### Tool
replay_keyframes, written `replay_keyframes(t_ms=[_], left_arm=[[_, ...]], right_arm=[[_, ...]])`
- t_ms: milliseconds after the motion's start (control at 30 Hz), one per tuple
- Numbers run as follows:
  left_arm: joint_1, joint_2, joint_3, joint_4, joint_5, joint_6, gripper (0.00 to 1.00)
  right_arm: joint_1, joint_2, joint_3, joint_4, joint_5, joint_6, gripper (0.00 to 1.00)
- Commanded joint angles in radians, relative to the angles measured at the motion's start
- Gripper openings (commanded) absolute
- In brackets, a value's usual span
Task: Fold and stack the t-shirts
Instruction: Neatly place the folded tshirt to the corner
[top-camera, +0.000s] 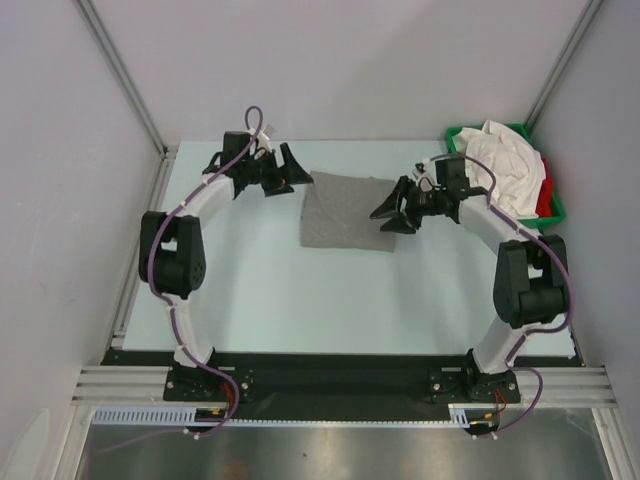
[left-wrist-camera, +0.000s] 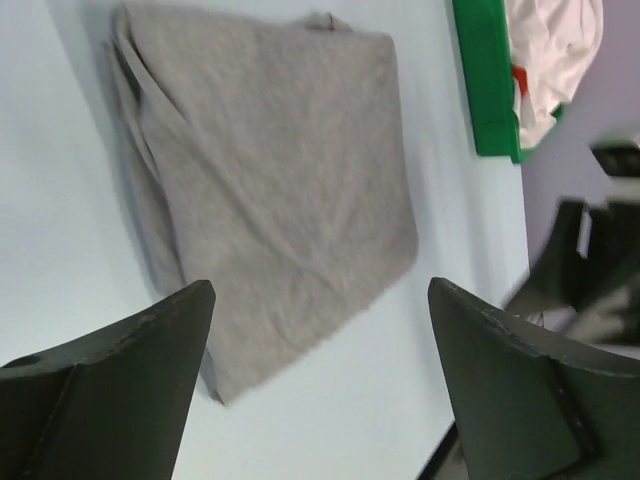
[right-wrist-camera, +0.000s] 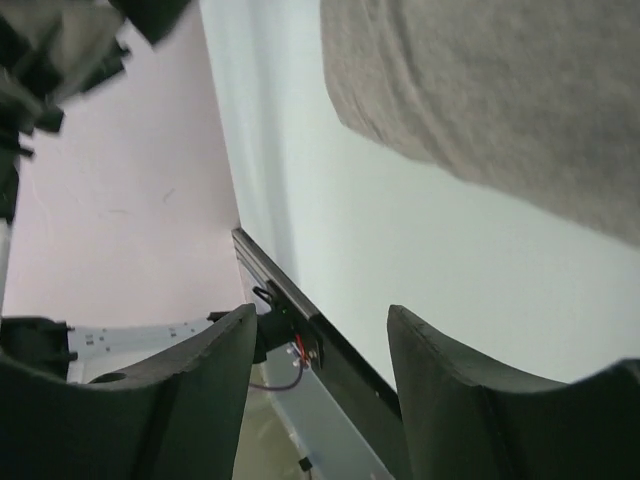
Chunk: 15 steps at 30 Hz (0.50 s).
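A heather grey t-shirt (top-camera: 345, 210) lies folded into a rough square at the back middle of the table. It fills the upper part of the left wrist view (left-wrist-camera: 270, 190), and one edge of it shows in the right wrist view (right-wrist-camera: 500, 90). My left gripper (top-camera: 293, 171) hovers at the shirt's far left corner, open, nothing between its fingers (left-wrist-camera: 320, 290). At the shirt's right edge my right gripper (top-camera: 392, 217) is also open and empty (right-wrist-camera: 322, 312). More t-shirts, white (top-camera: 505, 165) and one red (top-camera: 545, 197), are heaped in the tray.
The green plastic tray (top-camera: 553, 212) stands at the back right corner, against the right wall; its rim (left-wrist-camera: 487, 80) shows in the left wrist view. Walls close in the table at the back and on both sides. A black rail (top-camera: 330, 370) runs along the near edge.
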Motion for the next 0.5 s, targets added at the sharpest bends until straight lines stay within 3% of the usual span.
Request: replay_keyframes(t_ms=[0, 267, 467], left_arm=[[0.01, 0.18, 0.175, -0.078, -0.025, 0.121, 0.95], [0.003, 0.475, 0.497, -0.068, -0.065, 0.128, 0.91], [-0.019, 0.542, 0.522, -0.068, -0.048, 0.11, 0.87]], right_arm=[[-0.026, -0.161, -0.028, -0.131, 0.01, -0.101, 0.62], [-0.076, -0.347, -0.176, -0.245, -0.015, -0.135, 0.61], [-0.076, -0.373, -0.209, -0.253, -0.012, -0.164, 0.61]])
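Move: The folded t-shirt's middle lies about 3 cm ahead of the open left hand, some 11 cm to its right and 13 cm below; its far left corner is roughly 13 cm ahead and 1 cm right. From the right hand the t-shirt's middle is about 12 cm ahead, 6 cm left and 14 cm down, and the green basket stands some 18 cm ahead, 34 cm to the right and 10 cm below. Forward first, then steeply down, the left hand swoops about 10 cm each way towards the folded t-shirt's far left corner, fingers wide open and wrist almost unturned, levelling off just above the left edge with no touch to be seen. The right hand draws back some 8 cm and a little right, away from the t-shirt, rising before it sinks slightly, its fingers staying part open. ##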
